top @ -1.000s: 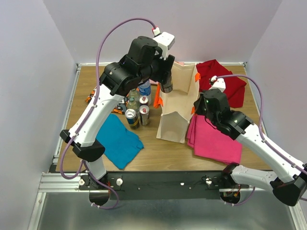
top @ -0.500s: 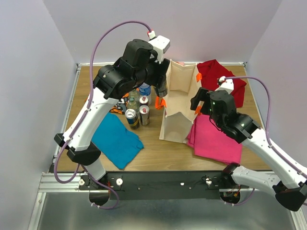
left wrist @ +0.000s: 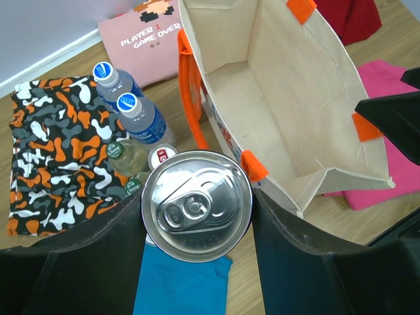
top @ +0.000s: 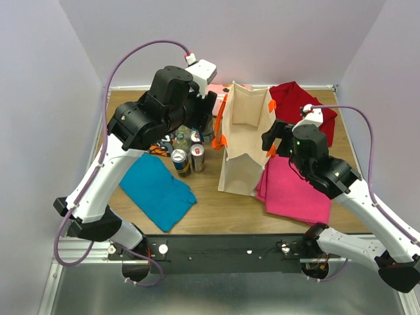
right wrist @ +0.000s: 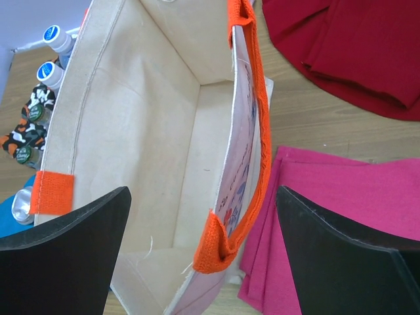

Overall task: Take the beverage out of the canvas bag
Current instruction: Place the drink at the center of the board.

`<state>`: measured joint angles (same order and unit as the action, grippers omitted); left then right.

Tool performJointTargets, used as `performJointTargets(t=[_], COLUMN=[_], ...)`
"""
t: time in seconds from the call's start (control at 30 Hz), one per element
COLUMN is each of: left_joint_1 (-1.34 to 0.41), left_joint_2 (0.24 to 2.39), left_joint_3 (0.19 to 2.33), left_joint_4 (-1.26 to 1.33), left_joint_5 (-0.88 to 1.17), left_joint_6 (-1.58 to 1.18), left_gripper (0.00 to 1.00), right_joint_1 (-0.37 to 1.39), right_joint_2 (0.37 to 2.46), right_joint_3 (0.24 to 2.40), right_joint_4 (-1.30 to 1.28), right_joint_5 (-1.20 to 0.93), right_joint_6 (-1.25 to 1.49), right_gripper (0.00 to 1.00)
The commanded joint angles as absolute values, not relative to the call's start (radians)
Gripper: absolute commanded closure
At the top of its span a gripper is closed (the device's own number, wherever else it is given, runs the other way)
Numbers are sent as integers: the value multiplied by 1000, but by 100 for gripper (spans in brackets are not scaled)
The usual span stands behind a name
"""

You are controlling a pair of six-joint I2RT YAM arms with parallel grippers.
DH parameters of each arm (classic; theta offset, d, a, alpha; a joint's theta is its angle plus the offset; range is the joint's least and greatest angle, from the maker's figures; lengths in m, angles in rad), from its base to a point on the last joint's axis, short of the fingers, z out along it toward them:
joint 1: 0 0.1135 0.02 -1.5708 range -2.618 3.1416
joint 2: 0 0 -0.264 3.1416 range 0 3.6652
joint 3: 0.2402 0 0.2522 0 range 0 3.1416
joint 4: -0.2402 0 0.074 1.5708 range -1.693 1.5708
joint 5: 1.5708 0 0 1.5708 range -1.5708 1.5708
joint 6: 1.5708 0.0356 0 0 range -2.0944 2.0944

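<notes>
A silver-topped beverage can (left wrist: 197, 205) sits between my left gripper's (left wrist: 197, 226) black fingers, which are shut on its sides. It hangs left of the canvas bag (left wrist: 289, 85), above the cluster of drinks and a blue cloth. The beige canvas bag (top: 237, 176) stands upright mid-table with its mouth wide; its inside (right wrist: 131, 118) shows bare cloth. My right gripper (right wrist: 202, 193) is open, straddling the bag's right wall and orange handle (right wrist: 252, 131) without touching them. From above, my right gripper (top: 279, 139) is at the bag's right rim.
Left of the bag stand cans and bottles (top: 187, 154) in a tight cluster. A blue cloth (top: 157, 190) lies front left, a camouflage cloth (left wrist: 52, 151) and a pink printed cloth (left wrist: 147, 39) further back. A pink cloth (top: 295, 190) and a red cloth (top: 302, 108) lie right of the bag.
My left arm has swung left, carrying the can from over the bag's left rim to above the drinks. The bag's mouth has opened wider. The right gripper shifted slightly right.
</notes>
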<state>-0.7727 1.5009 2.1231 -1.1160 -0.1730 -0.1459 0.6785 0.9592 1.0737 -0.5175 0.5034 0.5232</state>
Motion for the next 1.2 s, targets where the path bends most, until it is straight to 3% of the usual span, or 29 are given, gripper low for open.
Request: performJointTargets(t=[0.0, 0.5, 0.87, 1.17], left_joint_1=[-778, -804, -882, -897], left_joint_2=[1419, 1264, 1134, 1066], left_joint_3=[2094, 1723, 1360, 1237], left_joint_4=[-1072, -939, -690, -555], left_joint_5=[-210, -308, -460, -518], left_joint_6=[-161, -221, -248, -281], left_gripper=[100, 100, 100, 100], right_joint_1=[669, 670, 670, 670], right_joint_2=[948, 773, 762, 765], right_joint_3=[1083, 1031, 1015, 1011], right_joint_4=[-505, -486, -551, -561], right_joint_5=[483, 614, 640, 652], right_joint_6=[522, 589, 638, 646], right_gripper=[0, 0, 0, 0])
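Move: The left hand, holding the tall drink can high up, has the open board just short of the standing cans about 1 cm ahead, 4 cm to its left and 40 cm below. The nearer red-topped can stands roughly 9 cm ahead and 4 cm left, the blue-gold can 7 cm ahead and 10 cm left; the bag's middle is some 11 cm ahead, 12 cm right. From the right hand that open spot lies about 2 cm ahead, 23 cm left and 28 cm down. Down, about 14 cm, goes the left hand, easing a few centimetres left and back, away from the bag towards the board near the standing cans; its fingers keep their hold on the can, and the hand turns some 10 degrees counter-clockwise. The open, empty right hand moves off to the right, up and slightly back from the bag's right rim, then sinks a little and stays open. ##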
